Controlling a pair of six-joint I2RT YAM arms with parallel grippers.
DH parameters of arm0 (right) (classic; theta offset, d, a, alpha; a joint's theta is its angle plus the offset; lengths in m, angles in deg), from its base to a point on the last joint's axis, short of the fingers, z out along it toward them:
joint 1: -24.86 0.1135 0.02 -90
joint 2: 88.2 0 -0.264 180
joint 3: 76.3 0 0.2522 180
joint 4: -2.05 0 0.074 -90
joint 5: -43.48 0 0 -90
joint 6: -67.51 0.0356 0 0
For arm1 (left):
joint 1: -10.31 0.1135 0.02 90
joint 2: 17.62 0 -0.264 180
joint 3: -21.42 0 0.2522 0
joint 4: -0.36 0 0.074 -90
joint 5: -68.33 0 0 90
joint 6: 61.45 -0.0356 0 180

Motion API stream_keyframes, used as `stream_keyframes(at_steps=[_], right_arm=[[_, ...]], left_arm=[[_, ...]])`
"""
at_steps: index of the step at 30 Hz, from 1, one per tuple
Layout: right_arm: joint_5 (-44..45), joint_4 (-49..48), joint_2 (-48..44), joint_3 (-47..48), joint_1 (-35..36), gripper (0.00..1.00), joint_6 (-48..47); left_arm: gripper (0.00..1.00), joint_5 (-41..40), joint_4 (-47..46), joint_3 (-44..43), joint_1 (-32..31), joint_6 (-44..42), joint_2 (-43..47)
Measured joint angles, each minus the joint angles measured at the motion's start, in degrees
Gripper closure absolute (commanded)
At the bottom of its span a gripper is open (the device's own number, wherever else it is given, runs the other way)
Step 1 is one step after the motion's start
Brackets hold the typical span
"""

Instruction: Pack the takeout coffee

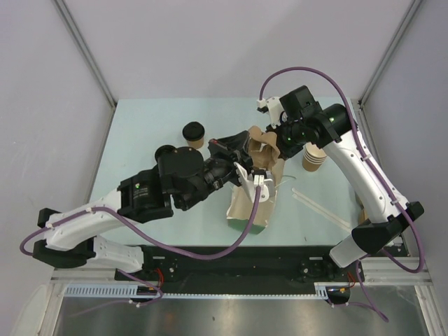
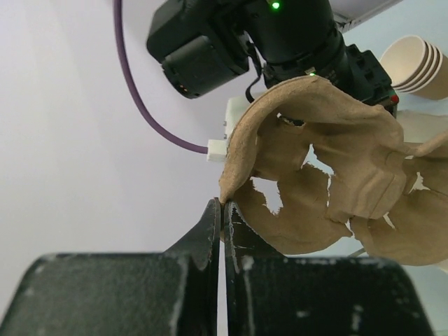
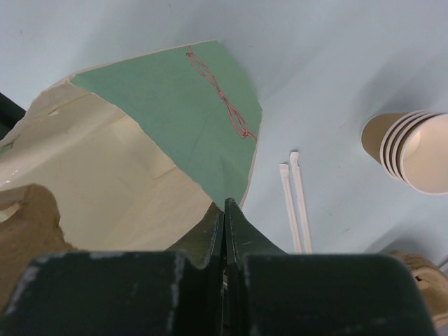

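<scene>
The takeout coffee (image 1: 194,133), a tan cup with a black lid, stands upright on the table behind the left arm, apart from both grippers. A green paper bag (image 1: 246,210) stands at the table's middle with its mouth facing up. My right gripper (image 3: 225,203) is shut on the bag's rim (image 3: 203,105), which shows green outside and cream inside. My left gripper (image 2: 222,204) is shut on the edge of a brown pulp cup carrier (image 2: 336,161). In the top view the carrier (image 1: 260,143) hangs at the bag's mouth between the two wrists.
A stack of lidless tan cups (image 1: 315,157) stands right of the bag, also in the right wrist view (image 3: 413,150). Two wrapped straws (image 3: 294,199) lie on the table right of the bag. A low black stack of lids (image 1: 166,151) sits by the left wrist.
</scene>
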Motion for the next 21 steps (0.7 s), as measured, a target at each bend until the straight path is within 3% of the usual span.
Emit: stream_keyframes(at_steps=[9,21], right_arm=[[0.0,0.0,0.0,0.0,0.0,1.0,0.0],[0.0,-0.2,0.0,0.2,0.0,1.0,0.0]], left_arm=[[1.0,-1.1,-3.1,5.0,-0.2,-1.1,0.9],[1.0,-1.5,-4.0,13.5,-0.3,3.5,1.4]])
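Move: My left hand, with the drink carrier hanging from its closed fingers, is high over the bag: the bag mouth's middle lies about 21 cm below and 5 cm to the right, level fore and aft. From that hand the paper cup stack stands some 18 cm ahead and 24 cm right, and the straws lie 5 cm ahead and 26 cm right, both far below. From my right hand, pinching the rim, the mouth's middle is about 8 cm back and 6 cm left. With my left hand I lower the hanging carrier about 8 cm, almost straight down into the open bag, easing briefly early on and then sinking faster. The wrist tilts only some 5 to 10 degrees, and the fingers stay shut on the carrier's edge. My right hand stays in place, still pinching the bag's rim to steady the mouth. ##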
